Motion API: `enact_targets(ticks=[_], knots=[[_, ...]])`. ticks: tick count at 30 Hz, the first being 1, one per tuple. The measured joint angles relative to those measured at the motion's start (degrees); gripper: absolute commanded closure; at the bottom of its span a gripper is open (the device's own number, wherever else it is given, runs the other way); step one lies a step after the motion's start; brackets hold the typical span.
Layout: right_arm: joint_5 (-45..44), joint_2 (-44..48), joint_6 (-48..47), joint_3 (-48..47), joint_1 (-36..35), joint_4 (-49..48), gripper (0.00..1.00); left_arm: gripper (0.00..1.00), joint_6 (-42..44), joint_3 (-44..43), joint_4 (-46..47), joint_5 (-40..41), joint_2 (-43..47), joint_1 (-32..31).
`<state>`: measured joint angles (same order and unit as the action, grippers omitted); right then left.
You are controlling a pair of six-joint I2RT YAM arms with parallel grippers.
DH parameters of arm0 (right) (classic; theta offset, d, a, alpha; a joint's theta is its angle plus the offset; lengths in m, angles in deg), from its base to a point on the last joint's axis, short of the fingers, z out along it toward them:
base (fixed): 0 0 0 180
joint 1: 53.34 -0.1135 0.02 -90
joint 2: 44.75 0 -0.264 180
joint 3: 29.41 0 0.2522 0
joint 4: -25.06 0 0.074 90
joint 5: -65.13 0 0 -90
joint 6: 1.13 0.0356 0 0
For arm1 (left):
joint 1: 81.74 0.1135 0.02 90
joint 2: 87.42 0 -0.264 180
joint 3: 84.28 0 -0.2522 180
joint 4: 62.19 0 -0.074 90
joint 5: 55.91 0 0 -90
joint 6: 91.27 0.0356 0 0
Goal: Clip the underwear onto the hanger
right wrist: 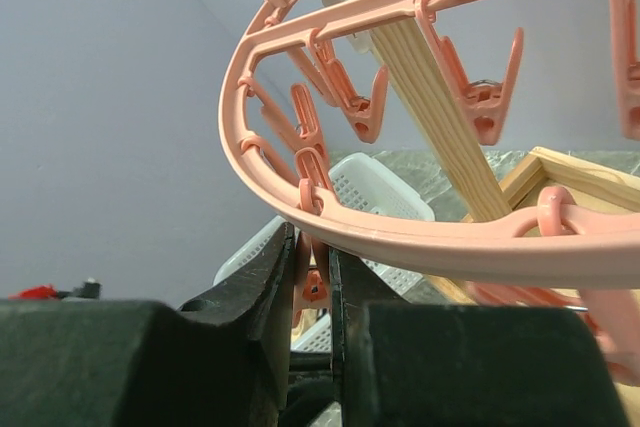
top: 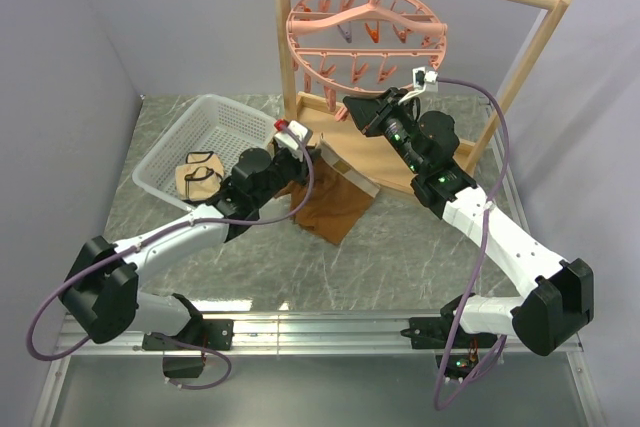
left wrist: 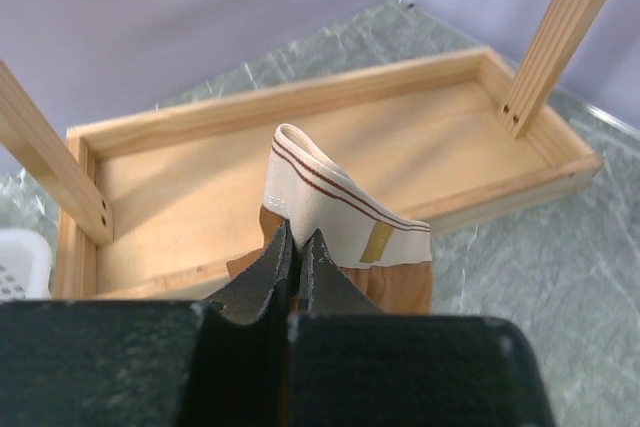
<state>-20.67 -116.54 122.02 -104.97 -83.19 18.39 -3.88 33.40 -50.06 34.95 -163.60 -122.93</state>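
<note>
The brown underwear [top: 335,202] hangs from my left gripper [top: 305,147], which is shut on its tan waistband [left wrist: 330,202] above the wooden rack base. The rust cloth [left wrist: 400,282] drops below the band. The round salmon-pink hanger [top: 365,37] hangs by its hook from the rack's top bar. My right gripper [top: 352,107] is under the hanger's near rim [right wrist: 400,237] and is shut on one dangling clip [right wrist: 315,272], squeezing it between both fingers. Other clips [right wrist: 480,97] hang from the spokes.
The wooden rack frame [top: 530,57] stands on a shallow wooden tray base [left wrist: 300,147]. A white basket [top: 200,142] at the left holds a beige garment with dark trim [top: 198,175]. Marble tabletop [top: 400,257] lies in front.
</note>
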Motion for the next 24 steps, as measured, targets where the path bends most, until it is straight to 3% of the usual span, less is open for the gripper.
enact_targets(ticks=[24], knots=[[0.4, -0.6, -0.4, 0.2, 0.0, -1.2, 1.0, 1.0, -0.8, -10.8, -0.4, -1.6, -4.3, -1.3]])
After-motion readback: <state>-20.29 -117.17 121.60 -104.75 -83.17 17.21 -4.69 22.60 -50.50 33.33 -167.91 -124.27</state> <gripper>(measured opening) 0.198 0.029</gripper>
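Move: Up above the left hand, which pinches one end of the underwear's waistband, the clip waits about 11 cm higher, some 5 cm to the right and 2 cm farther out. The hanger ring's centre is roughly 18 cm ahead, 10 cm right and 15 cm up. The rack's wooden tray lies some 19 cm ahead, 14 cm right and 23 cm below. For the right hand the clip is already between its fingers, about 1 cm left and 2 cm below, level fore and aft. Raising the pinched waistband towards the clip's hanging end, the left hand climbs about 6 cm, with a brief levelling-off partway, and slides some 3 cm to the right; its fingertips tip up about 5 degrees and keep their grip. The right hand stays practically in place, still holding the clip on the ring's near rim. ##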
